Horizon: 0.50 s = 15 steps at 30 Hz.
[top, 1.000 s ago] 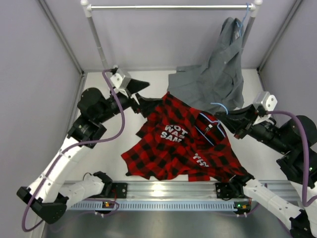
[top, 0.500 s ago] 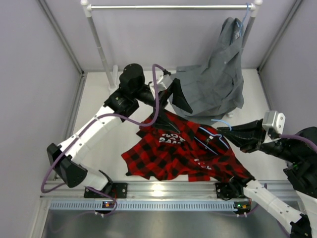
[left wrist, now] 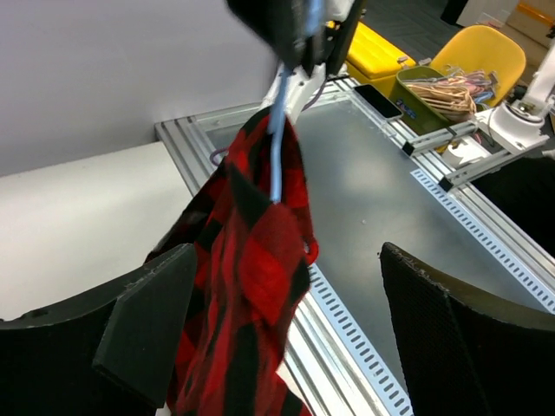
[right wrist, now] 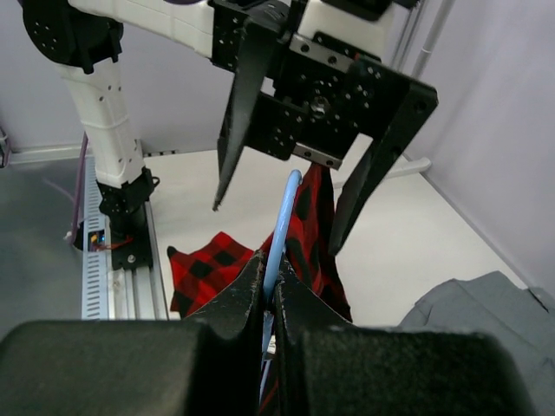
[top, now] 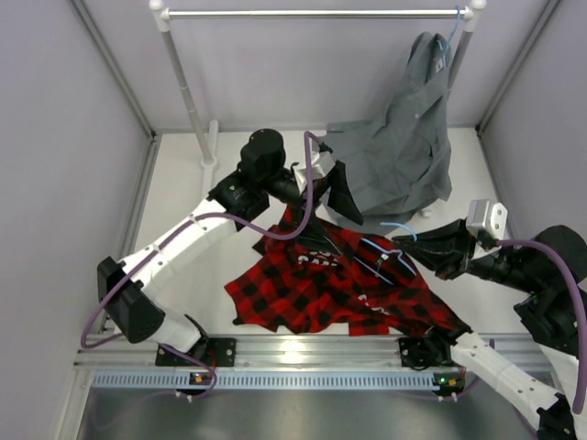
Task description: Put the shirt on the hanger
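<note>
The red-and-black plaid shirt [top: 321, 280] lies crumpled at the table's middle, with its upper part raised. The thin light-blue hanger [top: 396, 249] lies in its right side, hook [top: 401, 226] sticking out. My right gripper [top: 410, 247] is shut on the hanger wire [right wrist: 281, 217]. My left gripper [top: 328, 206] is open above the shirt's top edge. In the left wrist view [left wrist: 286, 251] the shirt [left wrist: 251, 260] hangs between the wide-apart fingers, closer to the left one, with the hanger wire [left wrist: 276, 160] running up through it. In the right wrist view the left gripper's fingers [right wrist: 236, 121] flank the wire.
A plain grey shirt [top: 404, 151] hangs on another blue hanger from the clothes rail [top: 312, 13] at the back right, its hem resting on the table. The rack's left post [top: 188, 92] stands behind my left arm. An aluminium rail [top: 303, 353] runs along the near edge.
My left arm swung from the back left to the centre, over the shirt. My right gripper moved slightly toward the near edge with the hanger. The shirt bunched and its upper part shifted toward the near edge.
</note>
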{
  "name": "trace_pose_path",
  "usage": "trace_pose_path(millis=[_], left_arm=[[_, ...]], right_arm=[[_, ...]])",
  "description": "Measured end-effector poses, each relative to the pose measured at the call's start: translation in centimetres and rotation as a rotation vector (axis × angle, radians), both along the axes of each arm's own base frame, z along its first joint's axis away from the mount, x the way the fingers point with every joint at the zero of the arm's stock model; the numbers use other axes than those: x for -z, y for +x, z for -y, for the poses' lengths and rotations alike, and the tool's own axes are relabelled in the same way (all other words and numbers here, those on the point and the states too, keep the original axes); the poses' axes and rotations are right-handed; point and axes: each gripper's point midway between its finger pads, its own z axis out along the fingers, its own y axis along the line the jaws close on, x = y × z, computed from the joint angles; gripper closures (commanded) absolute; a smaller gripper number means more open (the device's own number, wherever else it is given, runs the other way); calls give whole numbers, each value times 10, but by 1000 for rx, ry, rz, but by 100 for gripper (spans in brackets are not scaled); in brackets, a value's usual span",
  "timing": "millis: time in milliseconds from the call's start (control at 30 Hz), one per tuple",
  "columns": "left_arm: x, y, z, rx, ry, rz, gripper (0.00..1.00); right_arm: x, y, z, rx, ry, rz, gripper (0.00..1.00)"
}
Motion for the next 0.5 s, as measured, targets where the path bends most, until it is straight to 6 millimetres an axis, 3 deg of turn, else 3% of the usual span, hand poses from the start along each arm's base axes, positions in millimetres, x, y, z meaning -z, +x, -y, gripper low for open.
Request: trace_pose_path(millis=[167,200,300,333,400,433,500], left_arm=[[24,13,14,-48,38,-26,24],[27,16,17,-56,42,-27,32],[32,19,21,-73,43,-18,42],[32,20,22,-75,41,-14,57],[33,20,21,-72,38,-9,79],[33,19,21,-68,38,-7,100],[35,14,18,-35,40,-7,100]], right_arm=[[0,-2,-1,-15,-2,-1,100],[0,-2,-1,-16,-2,-1,100],[1,-1,-2,-18,-5,-3,100],[2,-1,-2,-17,-7,-4,100],[3,1,-3,-15,-11,-5,100],[4,3,-3,-10,-14,-8,100],[6,9,-3,12,-16,-6,100]])
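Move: The red-and-black shirt's raised fold is just off the left fingertips, about 3 cm to the right, 1 cm ahead and 4 cm below the open left hand. The body of the blue hanger lies some 8 cm right, 3 cm back and 5 cm below that hand; the right gripper holding its hook is about 11 cm right, roughly level fore-and-aft and 3 cm higher. From the right hand the fold is some 8 cm left, 1 cm ahead and 7 cm lower. The left hand, fingers pointing back and to the right, sinks about 3 cm while easing some 2 cm forward and 2 cm right, bringing its open fingers down on either side of the shirt's raised fold beside the hanger. It then stays low and shuts the fingers from nearly wide open to almost closed, pinching the cloth, while the right hand keeps its grip on the hanger's hook and holds nearly still. ##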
